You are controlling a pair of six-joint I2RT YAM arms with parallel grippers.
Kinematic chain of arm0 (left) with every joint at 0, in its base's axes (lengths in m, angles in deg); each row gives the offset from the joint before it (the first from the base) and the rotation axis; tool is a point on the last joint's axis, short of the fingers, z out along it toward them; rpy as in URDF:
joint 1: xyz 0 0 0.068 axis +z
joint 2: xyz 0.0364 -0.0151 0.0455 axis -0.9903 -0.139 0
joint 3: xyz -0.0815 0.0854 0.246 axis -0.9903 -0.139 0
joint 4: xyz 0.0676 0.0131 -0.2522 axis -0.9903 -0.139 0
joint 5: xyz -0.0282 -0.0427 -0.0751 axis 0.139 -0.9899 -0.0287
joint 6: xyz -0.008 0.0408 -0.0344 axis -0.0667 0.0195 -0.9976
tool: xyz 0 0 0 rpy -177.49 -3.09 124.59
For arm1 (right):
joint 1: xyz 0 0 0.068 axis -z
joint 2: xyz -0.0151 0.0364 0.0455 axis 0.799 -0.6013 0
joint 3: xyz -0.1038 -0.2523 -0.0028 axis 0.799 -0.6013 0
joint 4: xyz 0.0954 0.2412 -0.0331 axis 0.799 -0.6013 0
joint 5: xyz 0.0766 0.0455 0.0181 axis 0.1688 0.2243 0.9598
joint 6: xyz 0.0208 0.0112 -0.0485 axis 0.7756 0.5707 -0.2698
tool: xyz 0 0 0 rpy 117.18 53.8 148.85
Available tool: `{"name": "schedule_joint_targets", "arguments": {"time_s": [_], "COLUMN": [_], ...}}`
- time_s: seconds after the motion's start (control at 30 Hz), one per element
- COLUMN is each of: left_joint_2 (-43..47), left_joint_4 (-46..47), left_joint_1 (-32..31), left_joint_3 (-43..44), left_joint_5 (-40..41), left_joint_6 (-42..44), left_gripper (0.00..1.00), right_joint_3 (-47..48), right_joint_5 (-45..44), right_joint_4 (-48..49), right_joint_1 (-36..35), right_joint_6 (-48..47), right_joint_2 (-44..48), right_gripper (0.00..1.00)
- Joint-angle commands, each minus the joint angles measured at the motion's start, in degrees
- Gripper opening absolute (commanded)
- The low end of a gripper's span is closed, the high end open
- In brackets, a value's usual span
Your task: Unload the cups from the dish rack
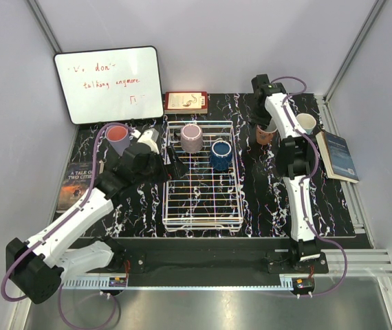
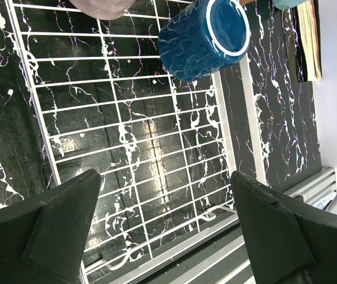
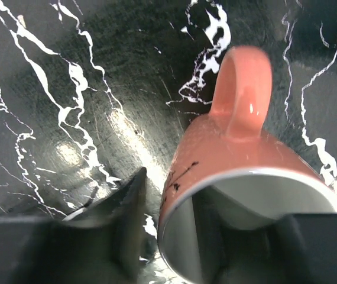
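Note:
The white wire dish rack (image 1: 203, 206) (image 2: 248, 106) sits mid-table. At its far end it holds a mauve cup (image 1: 192, 137) (image 2: 100, 6) and a dark blue cup (image 1: 221, 155) (image 2: 201, 38). My left gripper (image 1: 175, 167) (image 2: 165, 177) hovers open over the rack's left side, with nothing between its fingers. The terracotta mug (image 1: 265, 134) (image 3: 239, 154) stands on the table right of the rack. My right gripper (image 1: 269, 128) (image 3: 171, 195) straddles the mug's rim, one finger inside and the other outside. A gap shows between the outer finger and the mug's wall.
A salmon pink cup (image 1: 118, 136) stands left of the rack, and a light blue cup (image 1: 307, 124) at the far right. A whiteboard (image 1: 109, 84) leans at the back left. Books lie at the back (image 1: 186, 102), right (image 1: 337, 155) and left (image 1: 72, 182).

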Motion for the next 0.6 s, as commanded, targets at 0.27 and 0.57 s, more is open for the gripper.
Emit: {"name": "schedule_joint_targets", "arguments": {"time_s": [0.27,0.57], "left_joint_2": [0.1,-10.3], "left_joint_4": [1.3,-2.1], "left_joint_1": [-0.3,-0.1], "left_joint_3": [1.9,13.0], "left_joint_5": [1.6,11.4], "left_joint_6": [3.2,10.2], "left_gripper": [0.95,0.97], "right_joint_3": [1.1,-11.2], "right_joint_5": [5.3,-2.1], "right_joint_4": [5.2,13.0], "right_joint_1": [-0.7,-11.4], "right_joint_6": [-0.4,-5.7], "right_joint_2": [13.1,32.7], "right_gripper": [0.81,0.86]}}
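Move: Just under the right hand's point and about 3 cm to its right is the middle of the orange cup, standing on the counter, its left rim still between the fingers. Roughly 15 cm farther right and 3 cm farther out than the orange cup is the light blue cup; the blue cup in the rack lies about 15 cm left of the right hand and 8 cm back. From the left hand, the orange cup is some 27 cm ahead, 38 cm right and 17 cm below. Letting go of the orange cup's rim, the right hand goes on spreading its fingers to wide open and rises, slowly at first and then fast, about 16 cm clear of the cup. It drifts some 5 cm left late in the climb, while the wrist tips the fingertips up and outward by about 20 degrees. Near the end the left hand, still open, starts forward over the rack by some 2 cm, rolling slightly. ##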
